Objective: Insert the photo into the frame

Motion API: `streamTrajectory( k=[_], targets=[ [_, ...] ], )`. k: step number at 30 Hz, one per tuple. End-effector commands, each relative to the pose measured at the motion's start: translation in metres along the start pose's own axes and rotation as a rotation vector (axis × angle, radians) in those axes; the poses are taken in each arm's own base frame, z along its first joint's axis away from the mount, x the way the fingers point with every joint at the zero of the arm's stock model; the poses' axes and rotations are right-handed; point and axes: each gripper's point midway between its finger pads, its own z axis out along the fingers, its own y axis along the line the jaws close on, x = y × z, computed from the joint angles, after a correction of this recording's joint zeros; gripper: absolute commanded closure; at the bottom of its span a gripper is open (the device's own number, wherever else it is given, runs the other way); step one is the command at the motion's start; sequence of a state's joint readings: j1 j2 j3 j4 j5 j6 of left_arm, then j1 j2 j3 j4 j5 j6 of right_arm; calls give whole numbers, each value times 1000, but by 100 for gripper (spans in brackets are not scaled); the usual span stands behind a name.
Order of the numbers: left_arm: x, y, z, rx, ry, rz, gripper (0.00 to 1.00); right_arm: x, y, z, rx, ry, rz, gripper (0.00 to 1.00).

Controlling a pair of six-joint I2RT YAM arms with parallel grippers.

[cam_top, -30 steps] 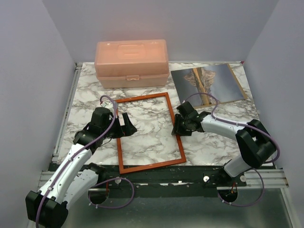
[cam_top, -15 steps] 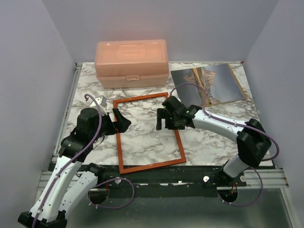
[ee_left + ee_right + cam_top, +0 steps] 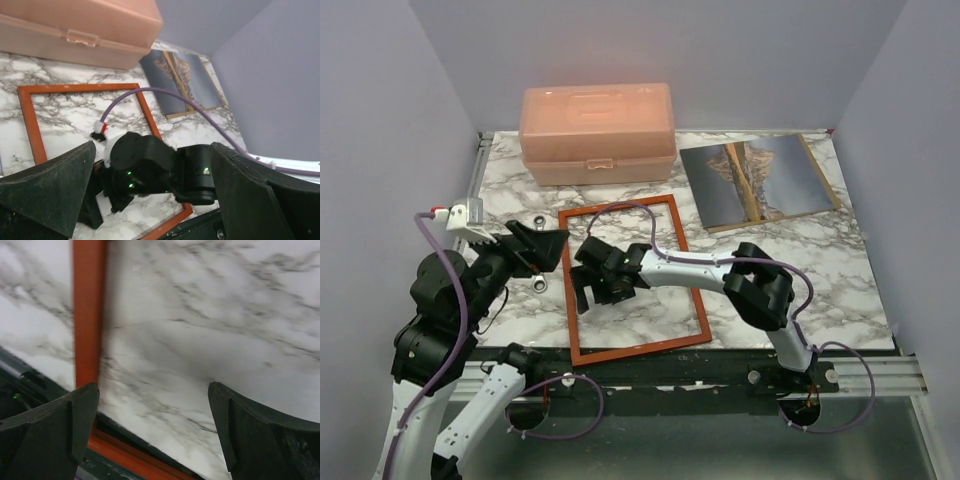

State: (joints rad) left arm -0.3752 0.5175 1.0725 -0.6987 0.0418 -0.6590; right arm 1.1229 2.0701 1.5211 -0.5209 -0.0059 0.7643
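Observation:
The frame lies flat on the marble table, reddish-brown side up, with only tabletop inside it. The photo, a mountain mirrored in a lake, lies at the back right on a brown board. My right gripper hangs open low over the frame's left part; in the right wrist view the gripper has only marble between its fingers, with the frame by the left finger. My left gripper is raised left of the frame, open and empty. From the left wrist, the gripper looks down on the right arm, the frame and the photo.
A peach plastic box stands shut at the back, behind the frame. A metal wrench lies on the table left of the frame. Grey walls close in on both sides. The right arm stretches across the frame from the right.
The right arm swung left from the frame's right rail to its left side, and its jaws opened. The left arm drew back left and rose. The frame stayed put.

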Motion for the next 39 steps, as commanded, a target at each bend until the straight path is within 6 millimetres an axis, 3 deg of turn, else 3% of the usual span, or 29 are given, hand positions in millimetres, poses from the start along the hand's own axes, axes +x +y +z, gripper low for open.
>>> streamTrajectory(
  k=[1, 5, 9, 16, 21, 29, 32, 35, 39],
  targets=[
    [-26, -14, -22, 41, -109, -11, 1, 11, 41, 12, -84, 50, -22, 0],
    [-31, -25, -31, 110, -148, -13, 1, 13, 62, 23, -119, 58, -32, 0],
    [-28, -27, -32, 131, -139, 1, 2, 18, 67, 39, -82, 77, -58, 0],
    [-18, -20, -25, 113, -111, 8, 1, 24, 56, 58, 14, 81, -84, 3],
    [-12, -16, -19, 103, -96, 8, 1, 22, 43, 65, 82, 57, -99, 13],
    [-4, -10, -12, 87, -69, 6, 1, 31, 43, 85, 102, 74, -121, 38],
    [-1, -7, -11, 74, -60, 5, 2, 34, 42, 89, 110, 84, -127, 60],
    [3, -3, -9, 60, -51, 4, 2, 33, 44, 85, 96, 77, -126, 80],
    [4, 0, -10, 47, -50, 2, 2, 25, 52, 64, 64, 42, -110, 96]
  ],
)
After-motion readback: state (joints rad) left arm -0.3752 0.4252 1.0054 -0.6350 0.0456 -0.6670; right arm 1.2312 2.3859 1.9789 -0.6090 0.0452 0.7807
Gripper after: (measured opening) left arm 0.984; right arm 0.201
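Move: Roughly 7 cm to the right hand's left, level with it and 1 cm lower, lies the frame's left bar. The wrench's middle is about 16 cm left and 11 cm ahead; the pink box stands some 34 cm ahead. The near bar's middle is about 14 cm back and 10 cm right. From the raised left hand, the left bar lies practically straight below, some 34 cm down. Sweeping left about 10 cm just above the table, the open right hand first eases back a little, reaching the frame's left bar. There it nearly stops, sinks slightly and closes its fingers to pinch the bar from both sides. The empty left hand, high above, rises about 4 cm while drawing back, then sinks almost all of that again, fingers still wide open. ##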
